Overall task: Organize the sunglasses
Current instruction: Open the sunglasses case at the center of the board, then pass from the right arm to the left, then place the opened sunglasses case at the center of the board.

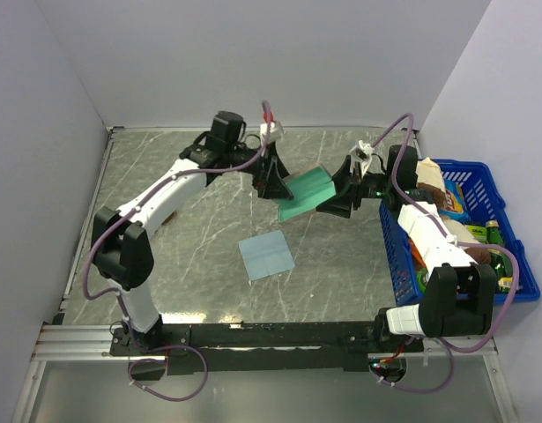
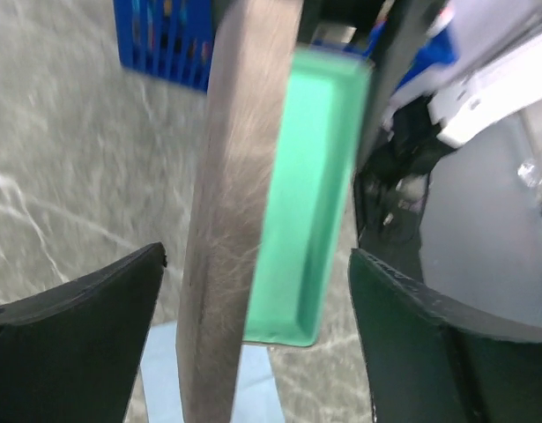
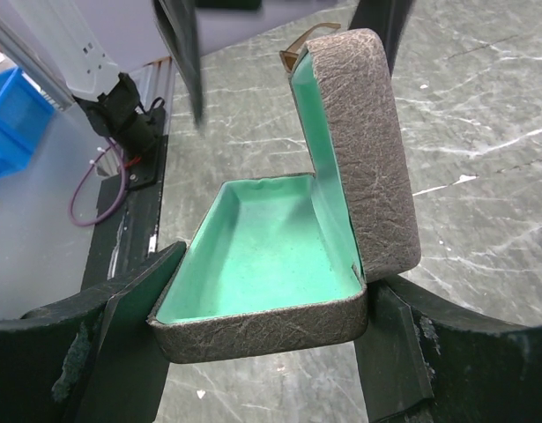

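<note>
The grey-brown case [image 3: 271, 330] hangs above the table with its lid [image 3: 367, 150] swung up and its green lining empty. My right gripper [image 3: 275, 282] is shut on the case's base, one finger on each long side; from above the gripper [image 1: 341, 194] holds it at mid-table. My left gripper [image 2: 257, 256] is open, its fingers standing apart on either side of the upright lid [image 2: 226, 220] without touching it. Of the sunglasses, only a thin amber-brown piece [image 3: 304, 40] peeks over the lid's far edge. They do not show clearly in the top view.
A light blue square cloth [image 1: 266, 256] lies flat on the marble table in front of the case. A blue basket [image 1: 510, 231] with several packets and bottles stands at the right edge, beside my right arm. White walls close in the table.
</note>
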`<state>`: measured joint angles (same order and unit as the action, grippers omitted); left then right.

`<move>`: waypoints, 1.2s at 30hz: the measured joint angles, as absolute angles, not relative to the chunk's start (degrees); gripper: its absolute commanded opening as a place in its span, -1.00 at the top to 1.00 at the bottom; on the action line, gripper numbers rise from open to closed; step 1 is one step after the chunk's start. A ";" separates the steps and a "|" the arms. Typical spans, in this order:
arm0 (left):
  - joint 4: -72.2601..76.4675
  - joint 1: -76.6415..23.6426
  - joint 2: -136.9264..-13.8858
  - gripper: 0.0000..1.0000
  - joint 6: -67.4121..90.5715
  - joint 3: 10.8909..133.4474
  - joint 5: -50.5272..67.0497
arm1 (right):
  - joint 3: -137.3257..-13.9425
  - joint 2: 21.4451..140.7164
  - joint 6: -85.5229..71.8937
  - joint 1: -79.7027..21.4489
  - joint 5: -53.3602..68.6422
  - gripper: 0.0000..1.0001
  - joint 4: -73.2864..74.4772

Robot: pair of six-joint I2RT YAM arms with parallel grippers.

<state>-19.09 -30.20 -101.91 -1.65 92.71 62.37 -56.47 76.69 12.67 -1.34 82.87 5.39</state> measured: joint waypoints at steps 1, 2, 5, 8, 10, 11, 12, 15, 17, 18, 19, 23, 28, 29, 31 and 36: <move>-20.38 -30.61 -102.39 -0.65 -2.81 92.73 61.60 | -56.47 76.69 12.51 -1.34 82.87 1.00 5.23; -22.09 -31.20 -103.00 -0.47 -4.21 92.73 60.66 | -56.47 76.69 12.36 -1.34 82.87 1.00 5.15; -25.15 -32.60 -103.68 0.14 -7.14 92.71 58.00 | -56.47 76.69 11.86 -1.34 83.00 1.00 5.15; -25.56 -33.19 -103.68 0.56 -9.26 92.73 55.07 | -56.58 76.69 11.46 -1.37 84.29 1.00 5.50; -25.23 -33.23 -103.68 0.63 -10.61 92.73 53.60 | -56.64 76.69 11.14 -1.37 84.64 1.00 5.98; -25.04 -33.26 -103.68 0.71 -11.38 92.73 53.54 | -56.69 76.69 10.94 -1.34 84.68 1.00 6.28; -25.04 -33.36 -103.66 0.77 -11.70 92.73 53.39 | -56.73 76.69 10.92 -1.34 84.66 1.00 6.55; -24.47 -33.58 -103.66 0.87 -11.88 92.71 52.58 | -57.25 76.73 11.31 -1.32 84.27 0.82 7.86; -24.25 -33.69 -103.57 0.90 -11.90 92.66 52.01 | -57.82 76.75 11.86 -1.32 83.83 0.16 9.13; -23.99 -33.74 -103.44 0.89 -11.92 92.58 51.51 | -58.17 76.77 12.25 -1.32 83.55 -0.28 9.87; -23.79 -33.80 -103.24 0.89 -11.97 92.47 51.03 | -58.48 76.77 12.73 -1.32 83.31 -0.47 10.55; -24.16 -34.09 -102.13 0.88 -12.78 92.47 47.86 | -60.29 76.79 14.87 -1.34 80.99 -1.00 13.37; -27.62 -34.04 -100.84 0.82 -15.55 92.47 39.07 | -63.88 76.71 19.92 -1.26 73.08 -1.00 16.29; -28.27 -34.02 -100.64 0.81 -16.34 92.47 37.56 | -64.36 76.60 20.82 -1.21 71.35 -1.00 16.67; -29.34 -33.74 -100.31 0.80 -18.37 92.47 34.87 | -64.79 76.18 22.44 -1.13 67.64 -1.00 17.69; -30.30 -32.73 -99.77 0.78 -24.99 92.12 28.16 | -64.84 73.95 24.77 -0.93 56.21 -1.00 20.10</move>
<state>-30.30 -32.73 -99.77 -24.99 92.12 28.16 -64.84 73.95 24.77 -0.93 56.21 20.10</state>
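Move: The case already stands open between the hands. Its upright lid has its middle about 7 cm to the right of the spread left fingers, level fore and aft and some 4 cm down. The tray lies 7 cm right, 4 cm back and 8 cm below; the blue cloth about 16 cm back, 4 cm left and 22 cm below. From the right hand, which pinches the tray's right end, the lid is 7 cm left, 3 cm ahead and 3 cm higher. Sinking about 4 cm over the lid's left end, the left fingers close and pinch it while the right hand keeps the tray nearly still. The right fingers then open and let go, and that hand draws away forward and right, swinging some 20 degrees clockwise. The left carries the case forward and left about 5 cm each way, slightly lower, its wrist rolling and turning counter-clockwise. ##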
